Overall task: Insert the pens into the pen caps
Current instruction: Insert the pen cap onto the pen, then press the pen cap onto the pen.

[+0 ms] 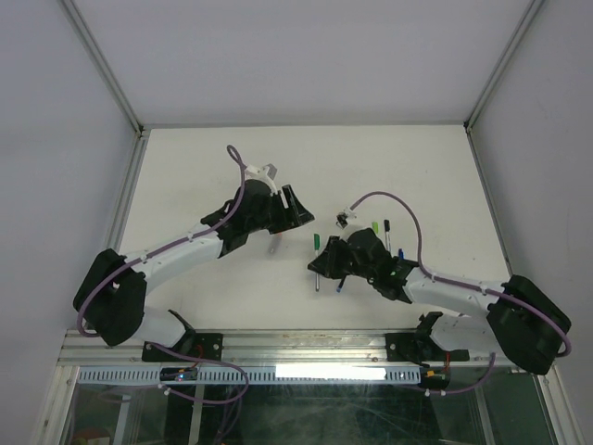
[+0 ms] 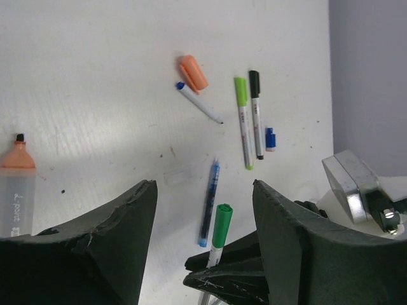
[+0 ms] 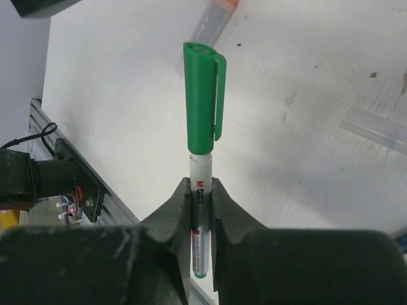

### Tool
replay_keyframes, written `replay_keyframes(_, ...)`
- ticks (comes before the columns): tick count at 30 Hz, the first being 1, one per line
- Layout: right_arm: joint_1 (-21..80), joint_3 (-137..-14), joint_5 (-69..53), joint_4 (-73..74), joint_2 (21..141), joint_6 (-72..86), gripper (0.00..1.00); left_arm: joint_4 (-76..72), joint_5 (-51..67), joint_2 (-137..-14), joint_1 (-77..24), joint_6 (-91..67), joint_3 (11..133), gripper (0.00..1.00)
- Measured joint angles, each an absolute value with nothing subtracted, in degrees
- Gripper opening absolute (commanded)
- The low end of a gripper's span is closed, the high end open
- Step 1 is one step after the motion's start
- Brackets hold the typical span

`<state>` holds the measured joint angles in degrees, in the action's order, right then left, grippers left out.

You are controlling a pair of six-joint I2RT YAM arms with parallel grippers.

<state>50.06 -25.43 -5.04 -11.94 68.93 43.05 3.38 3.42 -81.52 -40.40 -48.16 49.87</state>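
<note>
A pen with a white barrel and a dark green cap [image 3: 203, 105] on its end stands upright between the fingers of my right gripper [image 3: 201, 190], which is shut on the barrel. In the left wrist view this capped pen [image 2: 221, 227] rises between the wide-apart fingers of my open left gripper [image 2: 203, 185], which touch nothing. On the table beyond lie a blue pen [image 2: 209, 203], a light green pen [image 2: 242, 121], a black pen [image 2: 255, 111], a white pen with a blue end [image 2: 198, 101], an orange cap [image 2: 193, 72] and a small blue cap [image 2: 270, 138].
An orange highlighter [image 2: 16, 181] lies to the left of my left fingers, and a clear cap [image 2: 178, 175] lies near the blue pen. From above, the left gripper [image 1: 292, 206] sits up-left of the right gripper [image 1: 320, 264]. White walls enclose the table [image 1: 185, 167].
</note>
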Motion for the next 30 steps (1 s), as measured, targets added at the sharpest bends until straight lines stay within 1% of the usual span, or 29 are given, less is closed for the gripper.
replay_keyframes(9,50.06,-25.43,-5.43,-10.61,58.15,40.14,0.0,-5.89,15.29,-79.05,-39.66,-42.5,50.76,0.66)
replay_keyframes(13,50.06,-25.5,-5.23,-10.66,54.37,39.86,0.0,-8.54,17.96,-77.49,-39.66,-41.43,50.76,0.66)
replay_keyframes(19,50.06,-25.61,-4.19,-10.55,52.66,39.88,0.0,-11.68,21.89,-77.28,-39.66,-40.99,50.74,0.66)
replay_keyframes(25,50.06,-27.09,-3.64,-10.09,52.97,39.86,0.0,-13.56,24.88,-77.71,-39.66,-40.82,50.74,0.64)
replay_keyframes(30,50.06,-27.81,-3.66,-10.83,53.23,39.53,0.0,-13.56,25.78,-78.48,-39.68,-39.94,50.74,0.57)
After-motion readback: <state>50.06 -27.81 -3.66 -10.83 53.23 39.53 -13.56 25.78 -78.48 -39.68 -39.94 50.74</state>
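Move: The green cap, already on the pen that the right hand grips, lies about 5 cm back, 4 cm right and 3 cm below the left hand's open fingers. From the right hand, the cap sits some 6 cm forward and 5 cm above, with no side offset. On the table, the clear orange-tipped tube is roughly 5 cm back, 6 cm left and 13 cm below the left hand; the blue pen is about 8 cm right, 2 cm back and 9 cm below the right hand. Still pinching the white barrel, the right hand lifts the capped pen about 10 cm nearly straight up, tilting so that its fingers point less steeply down. The left hand, jaws staying open, climbs almost as far while swinging right and a little back, and turns some 30 degrees in all (clockwise, fingertips levelling out), which brings its fingers up close around the green cap without closing on it. ##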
